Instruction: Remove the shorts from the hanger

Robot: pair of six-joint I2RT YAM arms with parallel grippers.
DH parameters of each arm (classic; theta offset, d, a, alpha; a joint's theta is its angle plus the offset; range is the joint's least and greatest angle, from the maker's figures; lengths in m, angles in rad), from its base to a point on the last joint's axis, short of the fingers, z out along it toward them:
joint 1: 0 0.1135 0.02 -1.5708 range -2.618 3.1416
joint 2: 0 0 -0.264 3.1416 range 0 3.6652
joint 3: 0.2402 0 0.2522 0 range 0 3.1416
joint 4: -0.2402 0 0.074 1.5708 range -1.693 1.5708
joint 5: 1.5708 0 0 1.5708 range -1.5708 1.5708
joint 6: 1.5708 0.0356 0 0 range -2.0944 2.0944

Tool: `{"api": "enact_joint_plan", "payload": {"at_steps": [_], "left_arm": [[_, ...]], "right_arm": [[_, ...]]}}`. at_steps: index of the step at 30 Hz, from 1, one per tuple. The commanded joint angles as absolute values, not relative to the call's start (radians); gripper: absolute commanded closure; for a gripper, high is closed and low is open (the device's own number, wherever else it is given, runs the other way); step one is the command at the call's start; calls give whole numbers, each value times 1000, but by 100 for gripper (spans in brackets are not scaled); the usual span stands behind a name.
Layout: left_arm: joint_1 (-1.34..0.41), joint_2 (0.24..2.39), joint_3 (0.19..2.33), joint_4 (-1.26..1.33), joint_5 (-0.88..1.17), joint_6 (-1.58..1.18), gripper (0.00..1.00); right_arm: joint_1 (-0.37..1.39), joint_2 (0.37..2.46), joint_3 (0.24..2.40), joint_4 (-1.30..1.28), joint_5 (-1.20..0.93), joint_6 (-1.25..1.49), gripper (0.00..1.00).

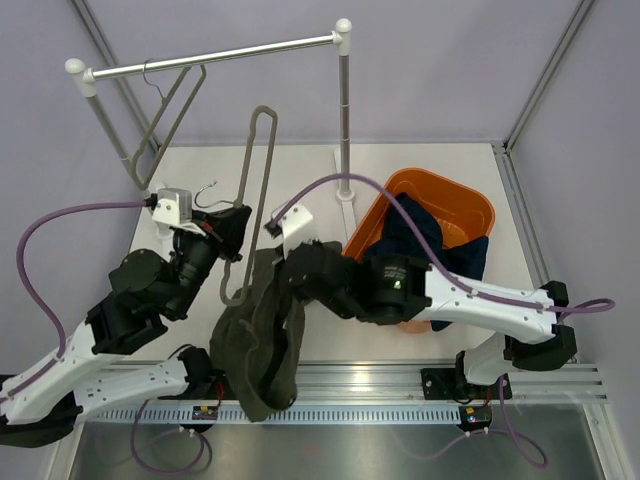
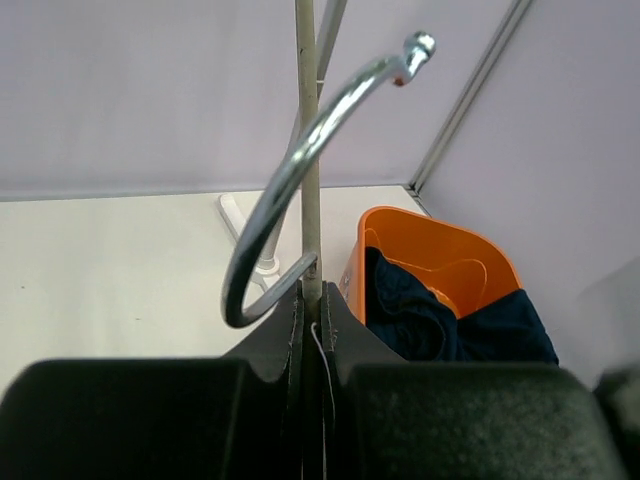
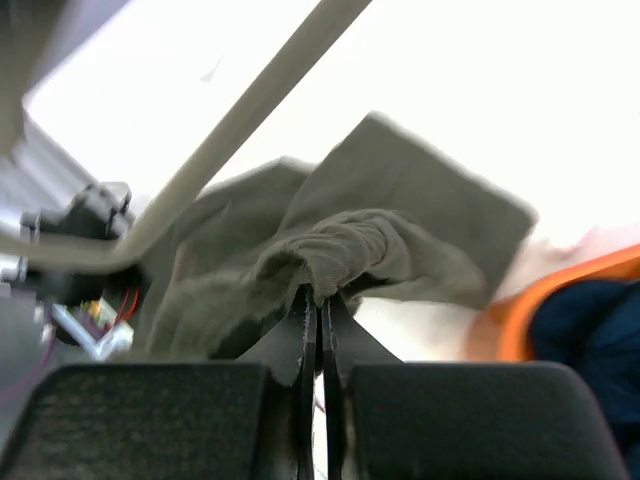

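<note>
The olive-green shorts (image 1: 258,340) hang in a bunch from my right gripper, behind the bare lower end of a beige hanger (image 1: 252,190), which is held off the rail, over the table's near edge. My left gripper (image 1: 238,222) is shut on the hanger just below its metal hook (image 1: 206,190). In the left wrist view the jaws (image 2: 312,300) pinch the hanger's stem (image 2: 309,180) beside the hook (image 2: 290,170). My right gripper (image 1: 286,264) is shut on the shorts' waistband. In the right wrist view the ribbed band (image 3: 345,250) sits between the jaws (image 3: 318,298), under the hanger's bar (image 3: 230,130).
A white clothes rail (image 1: 215,55) on a pole (image 1: 345,110) stands at the back with a second hanger (image 1: 165,110) on it. An orange basket (image 1: 460,205) with dark blue clothes (image 1: 420,235) sits at the right, under my right arm.
</note>
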State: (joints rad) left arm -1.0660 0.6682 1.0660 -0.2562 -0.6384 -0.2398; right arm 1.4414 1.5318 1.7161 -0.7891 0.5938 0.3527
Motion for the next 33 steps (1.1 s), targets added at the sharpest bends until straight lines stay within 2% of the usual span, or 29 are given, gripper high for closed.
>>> {"api": "enact_joint_plan", "payload": {"at_steps": [1, 4, 5, 7, 9, 14, 17, 21, 27, 33], "left_arm": [[-1071, 631, 1108, -253, -716, -252, 100], [-1071, 597, 1108, -317, -719, -265, 100], [-1071, 592, 1115, -337, -721, -276, 100], [-1071, 577, 1117, -376, -715, -284, 100], [-1071, 565, 1111, -399, -707, -293, 100], [-1071, 542, 1077, -405, -701, -302, 100], [-1069, 548, 1058, -402, -693, -307, 100], [-1071, 560, 1045, -399, -673, -316, 100], [-1069, 551, 1028, -405, -658, -330, 100], [-1071, 551, 1016, -423, -646, -341, 100]], "right_arm": [[1346, 1457, 1976, -831, 797, 229, 100], [1284, 1414, 2164, -798, 909, 88, 100], [1281, 1399, 2193, -754, 1001, -45, 100], [1281, 1336, 2232, -551, 1069, -174, 100], [1279, 1264, 2211, -382, 1083, -314, 100], [1281, 1169, 2070, -184, 1126, -462, 100], [1273, 1143, 1987, -196, 1114, -405, 100], [1203, 1210, 1999, -383, 1083, -292, 100], [987, 1302, 2074, -680, 775, -8, 100], [712, 1347, 2004, -742, 467, 181, 100]]}}
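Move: The right hand has the waist end of the olive shorts pinched; the orange basket they go to, with the navy shorts in it, lies about 20 cm ahead, some 30 cm to the right and 28 cm below. The bare hanger is close by, about 5 cm ahead, 6 cm left and 8 cm above; the rack's right post stands some 40 cm ahead and 14 cm right. From the left hand the basket is about 20 cm ahead, 36 cm right and 36 cm below. Keeping its pinch on the olive shorts, the right hand whips them up and to the right, away from the hanger, some 33 cm each way with a short push forward at first, while the wrist lifts the fingers towards level and turns them roughly 35 degrees clockwise to point mostly forward. It then doubles back, reaching forward and sinking with a partial swing to the left, to end high over the basket, as the left hand still grips the hanger, easing a few centimetres left and then down. ##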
